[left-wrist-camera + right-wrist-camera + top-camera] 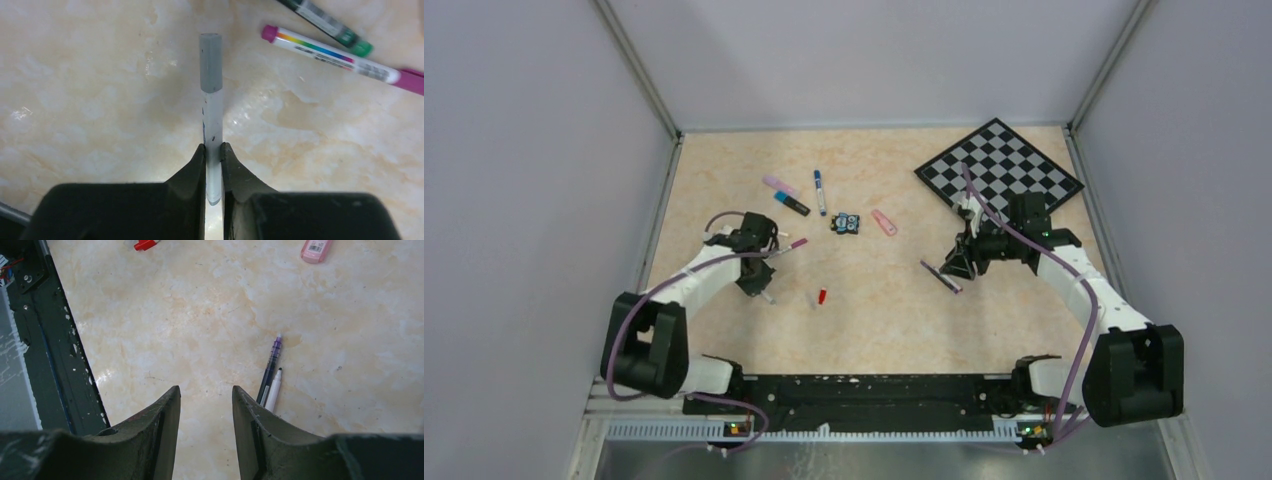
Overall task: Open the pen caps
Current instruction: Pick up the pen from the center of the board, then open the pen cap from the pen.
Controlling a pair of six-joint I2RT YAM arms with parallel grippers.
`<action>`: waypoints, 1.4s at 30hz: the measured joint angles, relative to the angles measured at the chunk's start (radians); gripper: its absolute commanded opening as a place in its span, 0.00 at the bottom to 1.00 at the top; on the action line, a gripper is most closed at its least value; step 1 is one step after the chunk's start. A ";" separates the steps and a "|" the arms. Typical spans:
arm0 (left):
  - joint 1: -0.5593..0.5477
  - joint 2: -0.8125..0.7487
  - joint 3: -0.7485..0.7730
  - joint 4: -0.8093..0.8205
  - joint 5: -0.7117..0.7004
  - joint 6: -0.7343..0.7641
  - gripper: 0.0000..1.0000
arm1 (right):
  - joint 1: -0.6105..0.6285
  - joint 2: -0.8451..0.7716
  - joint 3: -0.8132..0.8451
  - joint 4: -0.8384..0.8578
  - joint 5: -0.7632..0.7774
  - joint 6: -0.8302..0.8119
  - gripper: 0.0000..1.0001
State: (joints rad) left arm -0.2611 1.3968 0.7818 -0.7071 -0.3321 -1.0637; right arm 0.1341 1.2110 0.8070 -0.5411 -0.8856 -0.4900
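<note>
My left gripper (214, 150) is shut on a thin white pen (213, 120) whose grey cap (210, 62) points away from the fingers. In the top view this gripper (757, 275) sits at the table's left, the pen's end (767, 296) poking out toward the front. A white pen with a rainbow band and magenta cap (340, 55) lies to the right, a dark pen with a green cap (330, 22) beyond it. My right gripper (205, 390) is open over bare table with nothing between its fingers. A purple pen (270, 367) and a white pen (274, 389) lie close to it.
A loose red cap (822, 296) lies mid-table. Further back are a pink marker (780, 185), a dark marker with a blue end (792, 204), a blue-and-white pen (820, 190), a small toy block (848, 223) and a pink piece (884, 222). A chessboard (999, 170) sits back right. A black rail (55, 340) runs along the near edge.
</note>
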 measured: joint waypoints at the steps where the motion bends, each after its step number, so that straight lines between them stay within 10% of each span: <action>1: 0.000 -0.034 -0.010 0.003 0.007 0.016 0.00 | 0.000 0.000 0.000 0.000 -0.001 0.000 0.42; 10: 0.002 -0.472 -0.168 0.188 0.246 0.180 0.00 | 0.000 0.000 0.000 -0.026 -0.064 -0.023 0.42; 18: -0.027 -0.637 -0.456 0.753 0.650 0.160 0.00 | 0.000 0.000 -0.003 -0.022 -0.229 -0.016 0.47; 28: -0.355 -0.454 -0.467 1.304 0.611 0.150 0.00 | 0.003 -0.020 -0.227 0.480 -0.401 0.467 0.60; 33: -0.456 -0.254 -0.406 1.484 0.534 0.159 0.00 | 0.037 -0.020 -0.242 0.657 -0.425 0.649 0.82; 42: -0.594 -0.100 -0.299 1.645 0.424 0.207 0.00 | 0.109 -0.005 -0.242 0.769 -0.423 0.801 0.84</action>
State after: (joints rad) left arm -0.8555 1.2964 0.4824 0.9379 0.0917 -0.8566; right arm 0.2432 1.2057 0.5648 0.2283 -1.3090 0.3111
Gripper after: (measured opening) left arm 0.136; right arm 0.835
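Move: The left fingers hold the white pen with the grey cap just above the board. The open right gripper it is taken to lies about 43 cm to the right, level fore and aft, some 10 cm higher. A red cap lies 16 cm right and 2 cm back of the left hand; a pink tube 32 cm right and 17 cm ahead. From the right hand, the held pen is 43 cm left and 10 cm below, and the two uncapped pens lie 3 cm ahead, 13 cm below. Keep the pen pinched and carry it with the left gripper about 30 cm to the right and 20 cm up, towards the right gripper, swinging the wrist some 100 degrees until the fingers point right and forward, roughly level. Meanwhile bring the right gripper left, back and up to meet it, rolling about 30 degrees and spreading its fingers nearly fully. ##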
